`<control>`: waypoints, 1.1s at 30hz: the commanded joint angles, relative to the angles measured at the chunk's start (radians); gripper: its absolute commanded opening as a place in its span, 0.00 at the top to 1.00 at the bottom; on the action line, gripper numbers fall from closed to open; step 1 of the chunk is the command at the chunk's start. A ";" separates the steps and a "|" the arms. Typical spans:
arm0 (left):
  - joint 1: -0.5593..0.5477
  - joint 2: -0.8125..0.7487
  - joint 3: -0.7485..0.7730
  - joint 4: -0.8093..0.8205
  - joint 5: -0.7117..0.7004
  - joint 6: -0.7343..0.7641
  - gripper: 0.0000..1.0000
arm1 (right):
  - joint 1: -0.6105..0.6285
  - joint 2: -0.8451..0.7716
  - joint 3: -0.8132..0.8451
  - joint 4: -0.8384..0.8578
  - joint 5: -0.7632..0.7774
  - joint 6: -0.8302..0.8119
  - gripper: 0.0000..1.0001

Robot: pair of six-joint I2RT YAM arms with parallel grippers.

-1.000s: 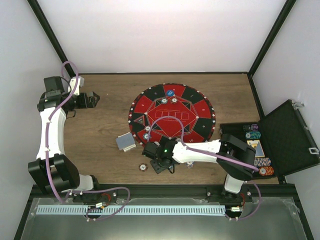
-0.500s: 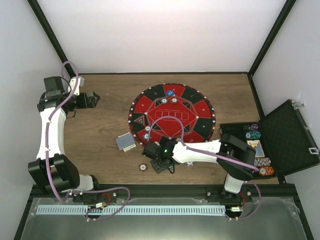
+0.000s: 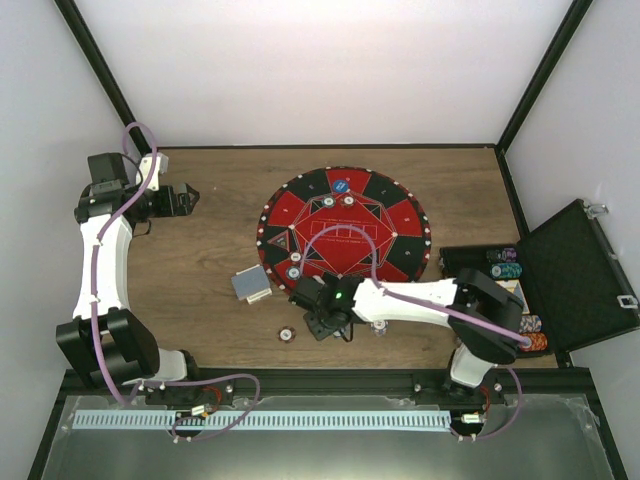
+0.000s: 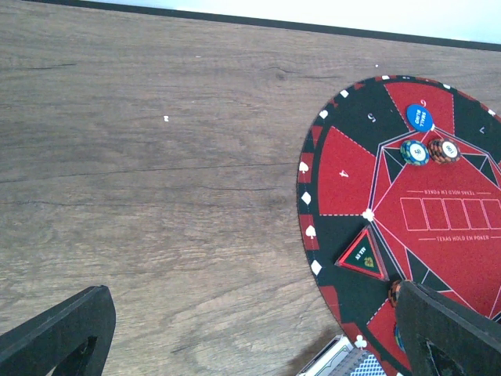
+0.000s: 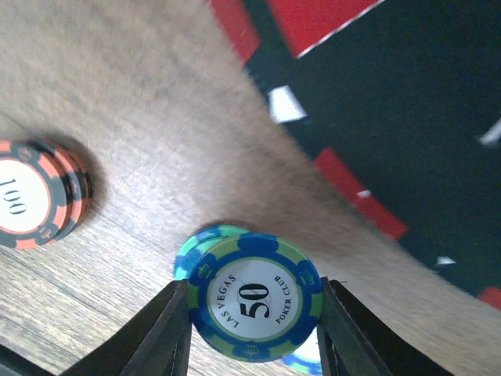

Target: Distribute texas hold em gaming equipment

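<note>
My right gripper is shut on a blue-and-green poker chip marked 50, just above the wood beside the mat's near edge. Under that chip lies a teal chip, and a brown chip stack marked 100 sits to the left. From above, the right gripper is near the brown chip. The card deck lies left of the mat. My left gripper stands open over bare wood, far left. A blue disc and four chips rest on the mat.
The big round red-and-black mat fills the table's middle. It carries a triangular "all in" marker. An open black case with several chip stacks stands at the right edge. Black frame posts rise at the back corners.
The right jaws have narrowed onto the 50 chip, and the right wrist has shifted slightly to the right. The left arm has not moved.
</note>
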 commanded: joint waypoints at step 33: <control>0.004 -0.021 0.006 0.002 0.002 0.008 0.00 | -0.588 -0.007 -0.082 0.131 0.088 -0.166 0.82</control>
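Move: The right hand holds a blue-green 50 chip, bound for the red patch beside a lone brown chip on the round mat, some 15 cm ahead, 14 cm to its right and about 3 cm below. That brown chip lies about 13 cm ahead and 8 cm right of the hand, the orange disc 10 cm ahead and 13 cm right, and the white stack 2 cm ahead and 13 cm right. From the left hand the patch is roughly 50 cm right, 7 cm back and 23 cm below. Keeping its pinch on the 50 chip, the right hand lifts away from the blue-green chips left on the wood and arcs forward and right, about 15 cm each way and up to some 7 cm higher midway, while turning about 25 degrees clockwise. Over the mat it slows and sinks about 8 cm from that peak, bringing the chip down low on the right side of the brown chip, fingers still shut on it. ##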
